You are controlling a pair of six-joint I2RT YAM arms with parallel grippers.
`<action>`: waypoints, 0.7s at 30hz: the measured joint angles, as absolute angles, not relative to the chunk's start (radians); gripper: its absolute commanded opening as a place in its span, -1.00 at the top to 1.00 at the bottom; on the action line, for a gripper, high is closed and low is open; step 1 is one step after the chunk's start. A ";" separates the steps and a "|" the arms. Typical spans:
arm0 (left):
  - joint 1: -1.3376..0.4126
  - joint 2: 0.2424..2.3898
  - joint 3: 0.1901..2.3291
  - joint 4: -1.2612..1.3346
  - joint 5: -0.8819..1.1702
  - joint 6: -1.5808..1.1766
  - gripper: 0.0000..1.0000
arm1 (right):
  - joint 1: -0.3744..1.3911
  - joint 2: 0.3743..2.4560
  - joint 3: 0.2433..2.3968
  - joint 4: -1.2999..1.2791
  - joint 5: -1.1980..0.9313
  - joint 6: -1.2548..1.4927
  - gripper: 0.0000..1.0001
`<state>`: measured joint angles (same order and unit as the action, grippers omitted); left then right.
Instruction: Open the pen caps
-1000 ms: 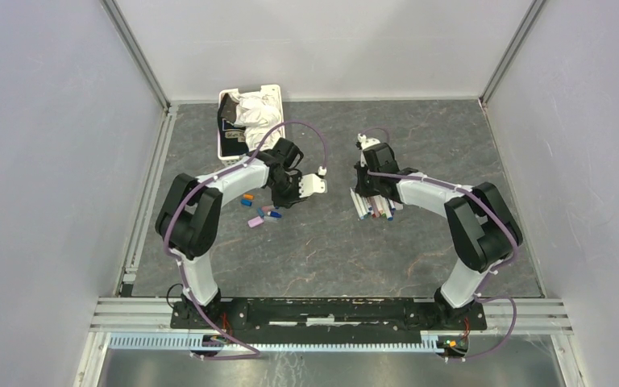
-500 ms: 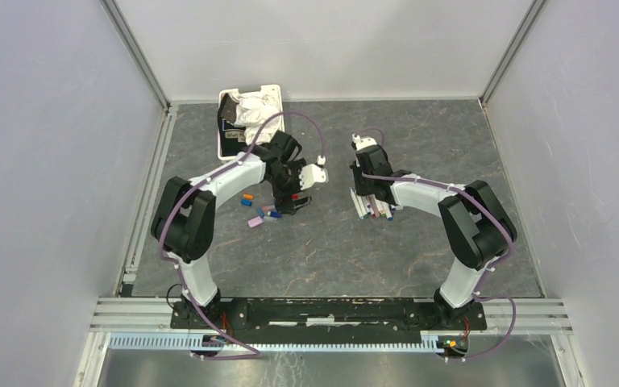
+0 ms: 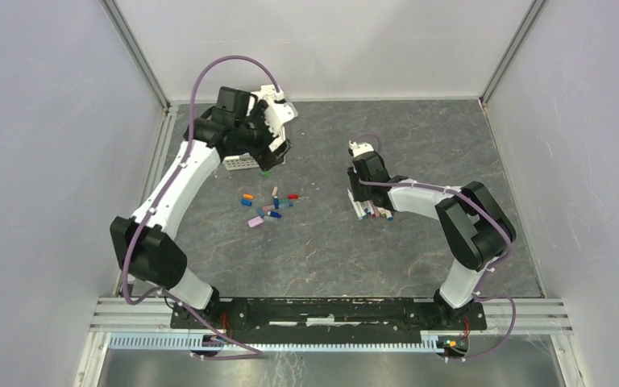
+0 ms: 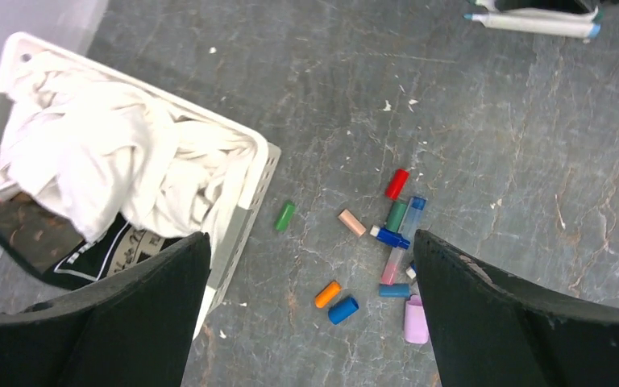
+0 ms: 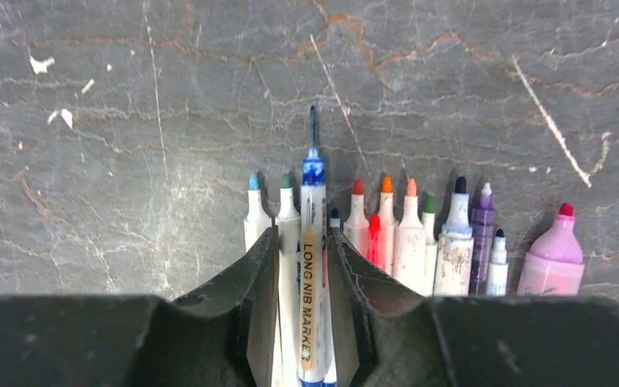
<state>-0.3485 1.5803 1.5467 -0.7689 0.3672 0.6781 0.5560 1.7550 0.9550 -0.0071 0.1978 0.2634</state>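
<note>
Several pen caps (image 4: 387, 234) lie loose on the grey table: red (image 4: 396, 183), green (image 4: 284, 215), orange (image 4: 328, 293), blue (image 4: 343, 310) and purple (image 4: 416, 318); from above the cluster (image 3: 267, 205) sits left of centre. My left gripper (image 4: 308, 242) hangs high above them, wide open and empty; in the top view it (image 3: 272, 145) is by the basket. My right gripper (image 5: 302, 234) is low over a row of uncapped pens (image 5: 419, 234). Its jaws stand slightly apart with a long nib marker (image 5: 312, 266) lying between them.
A white slotted basket (image 4: 250, 205) holding white cloth stands at the back left, its corner (image 3: 242, 164) under my left arm. The row of pens (image 3: 373, 211) lies right of centre. A pink-tipped thick marker (image 5: 552, 258) ends the row.
My left arm has risen and swung back toward the basket, and its gripper has opened wide. The right gripper stayed over the pens and its jaws have parted a little.
</note>
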 measured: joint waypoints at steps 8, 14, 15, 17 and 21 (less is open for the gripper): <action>-0.294 1.487 1.547 -0.761 0.331 0.575 -1.00 | 0.571 1.692 0.896 -0.004 0.206 0.272 0.35; -0.263 1.377 1.500 -0.669 0.233 0.493 -1.00 | 0.584 1.617 0.856 -0.002 0.201 0.300 -0.04; -0.255 1.355 1.485 -0.649 0.215 0.482 -1.00 | 0.586 1.612 0.858 -0.006 0.202 0.300 -0.15; -0.236 1.326 1.467 -0.621 0.192 0.464 -1.00 | 0.587 1.596 0.878 -0.039 0.207 0.294 -0.49; -0.182 1.319 1.444 -0.567 0.177 0.433 -1.00 | 0.564 1.528 0.923 -0.085 0.233 0.273 -0.96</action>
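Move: The blue marker already laid in the row sits between the right fingers, its middle about 2 cm back of the right hand and 2 cm below. At that depth, the green-tipped pen lies 1 cm left, the red-tipped pen 2 cm right and 2 cm back, and the pink highlighter some 9 cm right and 1 cm back. From the left hand, the marker is roughly 23 cm right, 4 cm back and 21 cm below. Right hand draws back, then lifts 7 cm off the blue marker, opening wide; left swings 13 cm up-left. ##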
